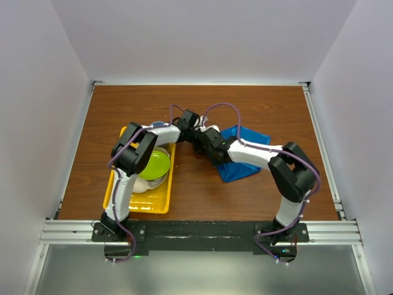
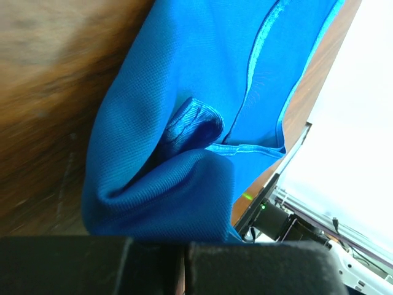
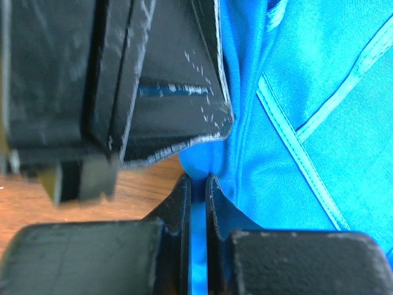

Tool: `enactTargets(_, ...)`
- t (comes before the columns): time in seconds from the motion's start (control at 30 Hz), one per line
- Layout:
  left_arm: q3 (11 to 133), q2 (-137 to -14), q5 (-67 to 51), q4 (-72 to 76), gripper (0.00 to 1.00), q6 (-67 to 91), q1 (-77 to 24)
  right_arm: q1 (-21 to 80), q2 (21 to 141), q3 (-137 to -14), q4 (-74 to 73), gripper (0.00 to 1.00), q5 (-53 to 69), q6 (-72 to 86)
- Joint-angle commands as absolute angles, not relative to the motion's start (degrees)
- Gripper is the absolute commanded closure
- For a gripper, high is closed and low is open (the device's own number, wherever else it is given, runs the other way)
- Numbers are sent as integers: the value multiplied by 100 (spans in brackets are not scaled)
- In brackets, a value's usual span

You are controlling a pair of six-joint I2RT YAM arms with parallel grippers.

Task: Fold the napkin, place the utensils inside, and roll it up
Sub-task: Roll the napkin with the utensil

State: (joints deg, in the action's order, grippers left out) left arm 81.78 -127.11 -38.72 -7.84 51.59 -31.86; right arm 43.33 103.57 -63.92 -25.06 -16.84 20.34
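Observation:
The bright blue napkin (image 1: 242, 157) lies crumpled on the wooden table right of centre, its left part hidden under both wrists. My left gripper (image 1: 196, 128) and right gripper (image 1: 204, 138) meet at that left edge. In the left wrist view the napkin (image 2: 184, 92) bunches right down into my shut left gripper (image 2: 184, 243). The right wrist view shows my right gripper (image 3: 198, 179) shut on a fold of the napkin (image 3: 295, 92). The left gripper's fingers (image 3: 172, 55) sit just above, with a thin blue strip between them. The utensils are out of view.
A yellow tray (image 1: 156, 206) stands left of the napkin with a green bowl (image 1: 155, 165) in it, under my left arm. A small blue cup (image 1: 158, 125) peeks out at the tray's far end. White walls enclose the table; a metal rail (image 1: 202, 230) runs along the near edge.

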Motion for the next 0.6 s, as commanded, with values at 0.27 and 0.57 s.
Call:
enactTargets(0.27,8869,-11305,-2409,-2707,55,4034,-2839,3367,10318,-5151,-1091,100,2123,2408)
enactTargets(0.57,7754,-10521,-2347,-2760,38,4578,-2900,2962,10556,-5063,-651,100,2900,2531)
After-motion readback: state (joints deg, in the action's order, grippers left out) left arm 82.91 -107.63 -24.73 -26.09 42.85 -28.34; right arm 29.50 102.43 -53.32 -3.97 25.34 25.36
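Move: Between the two shut grippers lies the napkin roll, its middle about 2 cm back and 1 cm right of the left hand, and 2 cm ahead and 1 cm left of the right hand. The napkin's flat part is centred some 9 cm right of the right hand and 3 cm ahead. From the left hand, the yellow tray's middle is roughly 27 cm left and 7 cm back; the blue cup is about 19 cm left and 6 cm ahead. Letting go of the roll's farther part, the left hand opens past halfway and lifts about 10 cm while drawing off to its left, first swinging slightly forward, then back. The right hand stays low with its fingers still shut on the roll, dragging it some 4 cm left across the table towards the tray and tilting nearly 40 degrees so its fingertips swing out to the left. ##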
